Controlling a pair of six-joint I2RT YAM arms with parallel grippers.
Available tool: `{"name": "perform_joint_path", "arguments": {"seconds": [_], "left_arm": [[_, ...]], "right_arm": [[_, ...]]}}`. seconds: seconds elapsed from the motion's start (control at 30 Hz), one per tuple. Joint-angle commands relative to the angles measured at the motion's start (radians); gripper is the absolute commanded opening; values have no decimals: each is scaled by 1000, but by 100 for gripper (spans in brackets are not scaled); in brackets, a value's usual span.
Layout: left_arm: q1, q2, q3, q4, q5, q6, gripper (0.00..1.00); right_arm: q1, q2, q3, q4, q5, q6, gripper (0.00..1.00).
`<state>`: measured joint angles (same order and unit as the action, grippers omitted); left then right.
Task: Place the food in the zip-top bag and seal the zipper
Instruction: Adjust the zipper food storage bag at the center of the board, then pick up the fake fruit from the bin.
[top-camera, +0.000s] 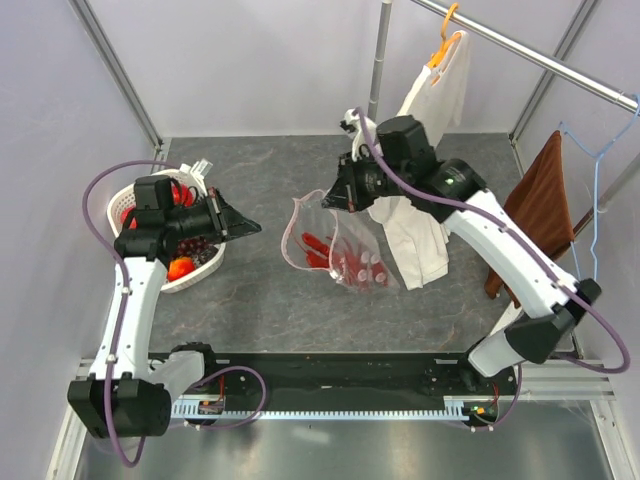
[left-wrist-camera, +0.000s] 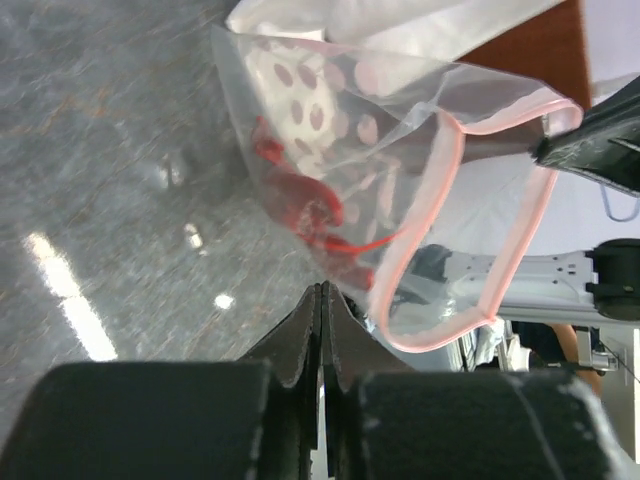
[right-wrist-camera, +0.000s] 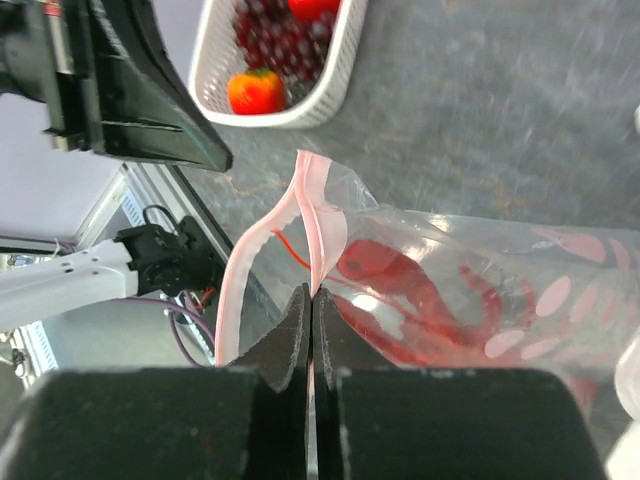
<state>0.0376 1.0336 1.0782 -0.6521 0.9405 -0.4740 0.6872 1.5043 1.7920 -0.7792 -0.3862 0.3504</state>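
The clear dotted zip-top bag (top-camera: 352, 258) hangs with its mouth open; a red lobster lies inside, also in the left wrist view (left-wrist-camera: 305, 200). My right gripper (top-camera: 323, 200) is shut on the bag's pink zipper strip (right-wrist-camera: 318, 215), holding that edge up (right-wrist-camera: 312, 292). My left gripper (top-camera: 254, 228) is shut and empty, left of the bag, its tip (left-wrist-camera: 322, 290) just short of the open pink rim (left-wrist-camera: 445, 190). A strawberry (right-wrist-camera: 255, 90), dark grapes (right-wrist-camera: 285, 35) and a red apple (right-wrist-camera: 315, 8) lie in the white mesh basket (top-camera: 205, 270).
A cream shirt (top-camera: 418, 240) lies right behind the bag, another hangs from an orange hanger (top-camera: 442, 50). A brown cloth (top-camera: 545, 200) and a blue hanger (top-camera: 598, 170) hang at the right. The basket stands under the left arm.
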Motion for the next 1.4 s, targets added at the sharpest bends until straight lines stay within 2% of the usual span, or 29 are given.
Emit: {"name": "perform_joint_path", "arguments": {"seconds": [0.0,0.03,0.07,0.1,0.2,0.23,0.3,0.33,0.4,0.47,0.53,0.6,0.63,0.67,0.7,0.77,0.93,0.97,1.1,1.17,1.27,1.37], "left_arm": [[19,10,-35,-40,-7,87,12],[30,-1,-41,-43,-3,103,17],[41,-12,-44,-47,-3,116,28],[63,-26,-38,-79,-15,136,32],[129,-11,38,-170,-78,297,55],[149,28,69,-246,-97,413,65],[223,89,176,-348,-112,559,68],[247,164,218,-450,-123,697,70],[350,227,314,-516,-124,866,73],[436,314,397,-578,-137,966,77],[470,432,454,-659,-166,1130,78],[499,512,557,-714,-178,1256,85],[508,561,593,-797,-180,1311,90],[507,639,670,-823,-209,1357,99],[510,675,701,-851,-216,1433,100],[513,716,744,-865,-261,1477,100],[533,677,698,-674,-342,1312,100],[533,663,656,-584,-400,1269,100],[528,632,621,-544,-450,1347,100],[495,616,589,-515,-530,1396,100],[380,539,464,-356,-739,1437,100],[317,540,451,-293,-815,1421,100]], "right_arm": [[2,82,-39,115,12,85,0],[2,117,-33,123,12,94,0],[2,134,-14,138,12,102,0],[2,170,0,146,9,105,0],[2,243,82,150,24,108,0],[2,258,102,150,27,107,0],[3,301,153,149,29,108,0],[2,312,167,152,29,108,0],[2,336,188,153,29,107,0],[2,347,193,161,30,110,0],[2,350,188,169,29,113,0],[2,350,182,173,29,114,0],[2,350,178,173,29,114,0],[2,343,173,176,27,111,0],[2,340,162,176,27,110,0],[2,326,152,176,27,105,0],[2,300,115,163,33,91,0],[2,292,107,161,33,90,0],[2,275,76,162,33,79,0],[2,266,69,161,30,75,0],[3,264,66,161,27,75,0],[2,261,66,161,26,71,0]]}}
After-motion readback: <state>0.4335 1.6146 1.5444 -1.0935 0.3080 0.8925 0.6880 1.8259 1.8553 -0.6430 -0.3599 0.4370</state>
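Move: The left hand, empty, has the basket's middle about 29 cm to its left, 12 cm ahead and 23 cm below; inside, the grapes lie 27 cm left and 8 cm ahead, the tomato 25 cm left and level with the hand. The bag's open mouth is some 12 cm to its right. The right hand holds the bag's rim; the board centre lies roughly 8 cm ahead, 5 cm right and 34 cm below. Down, forward and left, about 9, 7 and 6 cm, the right hand lowers the bag towards the board in the first half second, then nearly stays, keeping its shut pinch on the rim. The left hand dips slightly, then swings some 28 cm left to over the basket, also sinking and going forward, opening wide and rolling about 60 degrees until its fingers point down. ##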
